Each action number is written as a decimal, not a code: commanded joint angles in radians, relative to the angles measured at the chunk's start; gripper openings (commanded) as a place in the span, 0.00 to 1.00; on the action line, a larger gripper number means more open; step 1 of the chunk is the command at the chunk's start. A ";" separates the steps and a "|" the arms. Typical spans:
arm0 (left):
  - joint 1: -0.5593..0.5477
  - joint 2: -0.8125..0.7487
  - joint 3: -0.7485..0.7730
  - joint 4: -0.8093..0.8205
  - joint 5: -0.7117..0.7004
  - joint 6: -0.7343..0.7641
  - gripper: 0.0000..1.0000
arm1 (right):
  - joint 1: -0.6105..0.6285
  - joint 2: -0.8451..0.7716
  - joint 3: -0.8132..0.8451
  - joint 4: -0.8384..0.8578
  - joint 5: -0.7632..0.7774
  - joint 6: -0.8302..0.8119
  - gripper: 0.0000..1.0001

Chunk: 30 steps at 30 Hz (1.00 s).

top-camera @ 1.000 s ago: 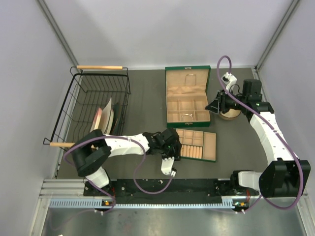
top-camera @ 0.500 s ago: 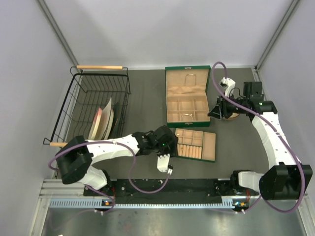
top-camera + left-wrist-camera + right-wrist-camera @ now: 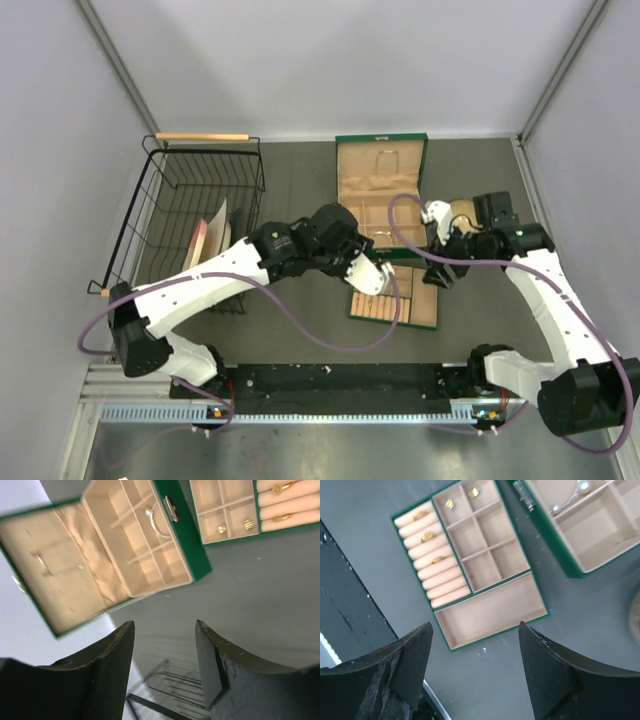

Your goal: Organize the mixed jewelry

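The mixed jewelry shows as small gold pieces in the tan compartment tray [image 3: 490, 610]. Gold rings [image 3: 427, 536] sit on the tray's padded rolls and gold studs [image 3: 450, 503] lie in two small corner compartments; the left wrist view shows the studs [image 3: 220, 529] too. A silver bangle [image 3: 156, 517] rests in the open green box [image 3: 197, 567]. My left gripper [image 3: 165, 625] hangs open and empty above the table by the box. My right gripper [image 3: 475, 625] is open and empty above the table beside the tray's long compartment.
The green box [image 3: 380, 200] stands open behind the tray [image 3: 420, 300]. A round wooden stand [image 3: 462, 213] sits right of the box, partly hidden by my right arm. A black wire basket [image 3: 160, 215] holding plates stands at the left.
My left arm swung up from the front edge to above the tray and box. My right arm pulled back from the wooden stand toward the tray's right end, and its jaws opened wider.
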 commanded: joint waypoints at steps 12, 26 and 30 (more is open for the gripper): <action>0.478 -0.164 0.052 -0.028 0.314 -0.730 0.60 | 0.126 -0.013 -0.127 0.004 0.063 -0.106 0.72; 0.804 -0.170 -0.005 0.274 0.412 -1.088 0.60 | 0.380 0.051 -0.282 0.136 0.312 -0.085 0.69; 0.844 -0.175 -0.011 0.311 0.414 -1.140 0.61 | 0.431 0.066 -0.308 0.163 0.347 -0.080 0.68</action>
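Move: The jewelry tray's middle lies about 7 cm to the right hand's left, level to 1 cm behind it and some 16 cm below; its empty compartment is nearly under that hand. The open green box sits about 16 cm beyond the tray and 3 cm farther left, the bowl about 16 cm ahead of the right hand and 8 cm to its right. For the left hand, the dish rack is some 34 cm left, 10 cm ahead and 15 cm below; the tray is 9 cm right, 4 cm back, 21 cm below. Lower the open right gripper about 11 cm and draw it back some 6 cm, down to the near part of the tray's empty right-hand compartment, turning it counter-clockwise and tipping the fingers steeper. Meanwhile swing the empty, open left gripper away from the tray, left and forward and somewhat up, roughly 23 cm in all, towards the dish rack, turning it well counter-clockwise. ##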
